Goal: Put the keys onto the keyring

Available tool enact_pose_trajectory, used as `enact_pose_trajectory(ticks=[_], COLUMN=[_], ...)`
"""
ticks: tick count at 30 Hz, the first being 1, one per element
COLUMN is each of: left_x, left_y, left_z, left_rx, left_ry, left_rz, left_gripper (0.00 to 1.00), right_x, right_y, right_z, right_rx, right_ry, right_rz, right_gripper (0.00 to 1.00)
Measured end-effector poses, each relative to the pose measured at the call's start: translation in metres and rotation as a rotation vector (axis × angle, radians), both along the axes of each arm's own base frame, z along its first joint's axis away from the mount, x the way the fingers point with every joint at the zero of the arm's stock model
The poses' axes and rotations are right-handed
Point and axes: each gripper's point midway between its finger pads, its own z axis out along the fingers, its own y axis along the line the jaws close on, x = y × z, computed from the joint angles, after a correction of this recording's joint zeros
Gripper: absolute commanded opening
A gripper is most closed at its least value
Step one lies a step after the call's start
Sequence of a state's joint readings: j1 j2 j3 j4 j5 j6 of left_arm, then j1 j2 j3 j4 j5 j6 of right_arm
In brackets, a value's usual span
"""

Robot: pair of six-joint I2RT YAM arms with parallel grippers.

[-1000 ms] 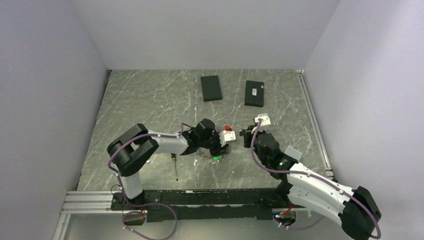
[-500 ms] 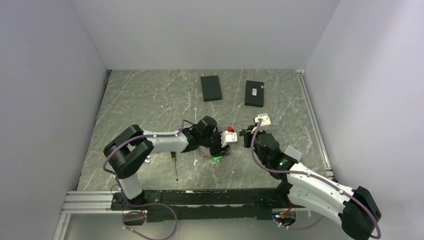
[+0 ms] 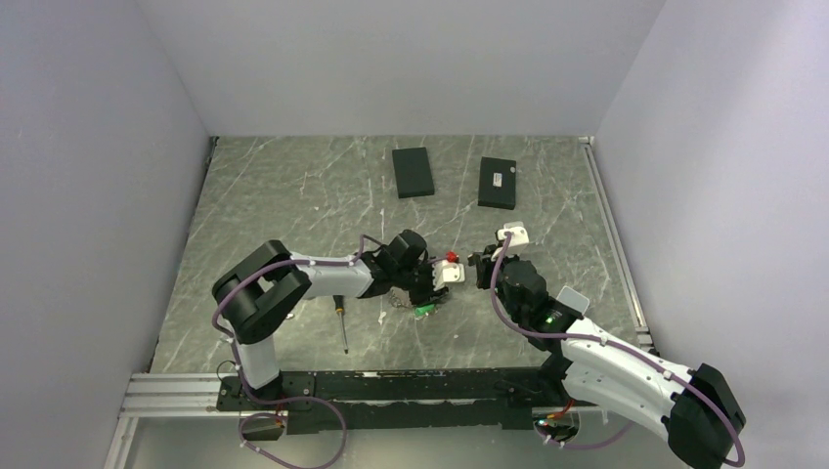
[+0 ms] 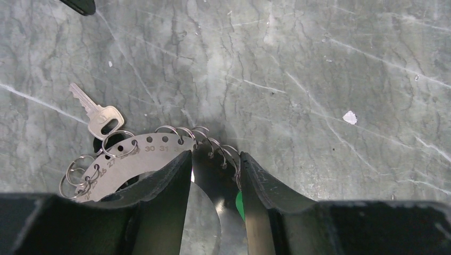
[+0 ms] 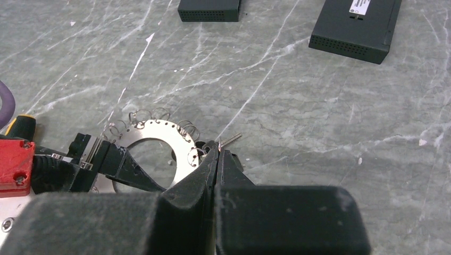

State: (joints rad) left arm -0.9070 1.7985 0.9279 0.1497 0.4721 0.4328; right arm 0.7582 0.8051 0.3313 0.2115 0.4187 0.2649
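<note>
The keyring (image 4: 139,155) is a flat grey ring with numbered holes and several small wire loops along its rim. My left gripper (image 4: 215,156) is open around the band, one finger on each side, and a green tag (image 4: 239,205) shows between the fingers. In the right wrist view the keyring (image 5: 159,130) lies on the table just left of my right gripper (image 5: 217,151). That gripper is shut on a small key whose silver blade (image 5: 232,139) pokes out past the tips. A silver key (image 4: 99,115) lies by the ring's edge. From above, both grippers (image 3: 430,291) (image 3: 477,269) meet mid-table.
Two black boxes (image 3: 413,172) (image 3: 498,183) lie at the back of the grey marble table. A black-and-yellow screwdriver (image 3: 341,327) lies left of the keyring, near my left forearm. Grey walls close in the left, back and right sides.
The left arm's elbow swung a little left and came back. Both grippers and the keyring stay almost where they were.
</note>
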Motion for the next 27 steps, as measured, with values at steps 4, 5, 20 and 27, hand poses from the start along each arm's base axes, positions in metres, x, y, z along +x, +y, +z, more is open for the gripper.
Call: enact_pose_trajectory(ticks=[4,5,20,27], left_x=[0.0016,0.0022,0.0051,0.0055], left_y=[-0.0022,-0.0029,-0.0072,-0.0080], left_z=[0.0020,0.0024,0.0038,0.0047], left_rx=[-0.011,-0.014,-0.021,-0.026], left_ry=[-0.009,-0.012,-0.015,-0.011], left_rz=[0.000,0.000,0.001,0.005], left_gripper=[0.41,0.40,0.09,0.00], right_x=[-0.0002,-0.0002,-0.0007,-0.0008], right_y=[0.0002,0.0002,0.0010,0.0010], right_z=[-0.0001,0.0000,0.0003,0.0007], right_rx=[0.000,0.000,0.000,0.000], right_ry=[0.000,0.000,-0.001,-0.002], right_rz=[0.001,0.001,0.004,0.004], right_gripper=[0.00,0.00,0.00,0.00])
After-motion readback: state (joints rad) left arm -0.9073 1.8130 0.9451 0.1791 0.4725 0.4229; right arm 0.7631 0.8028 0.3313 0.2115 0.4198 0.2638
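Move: Straddled by the left hand's open fingers is the near-right rim of the numbered keyring with its small wire rings, about 1 cm below the fingertips. From this hand the keyring's centre is some 3 cm ahead and 4 cm left. The green tag sits about 3 cm back and 3 cm left; the silver key is roughly 7 cm ahead and 3 cm right. From the right hand, the same rim lies about 9 cm left, 4 cm back and 11 cm below. Closing on the wire rings at the keyring's rim, the left fingers go from not quite half open to fully shut, their tips ending together at one of the rings. Meanwhile this hand, still pointing right and down, edges only about 1 cm, right and forward with a slight rise, the wrist hardly turning. ##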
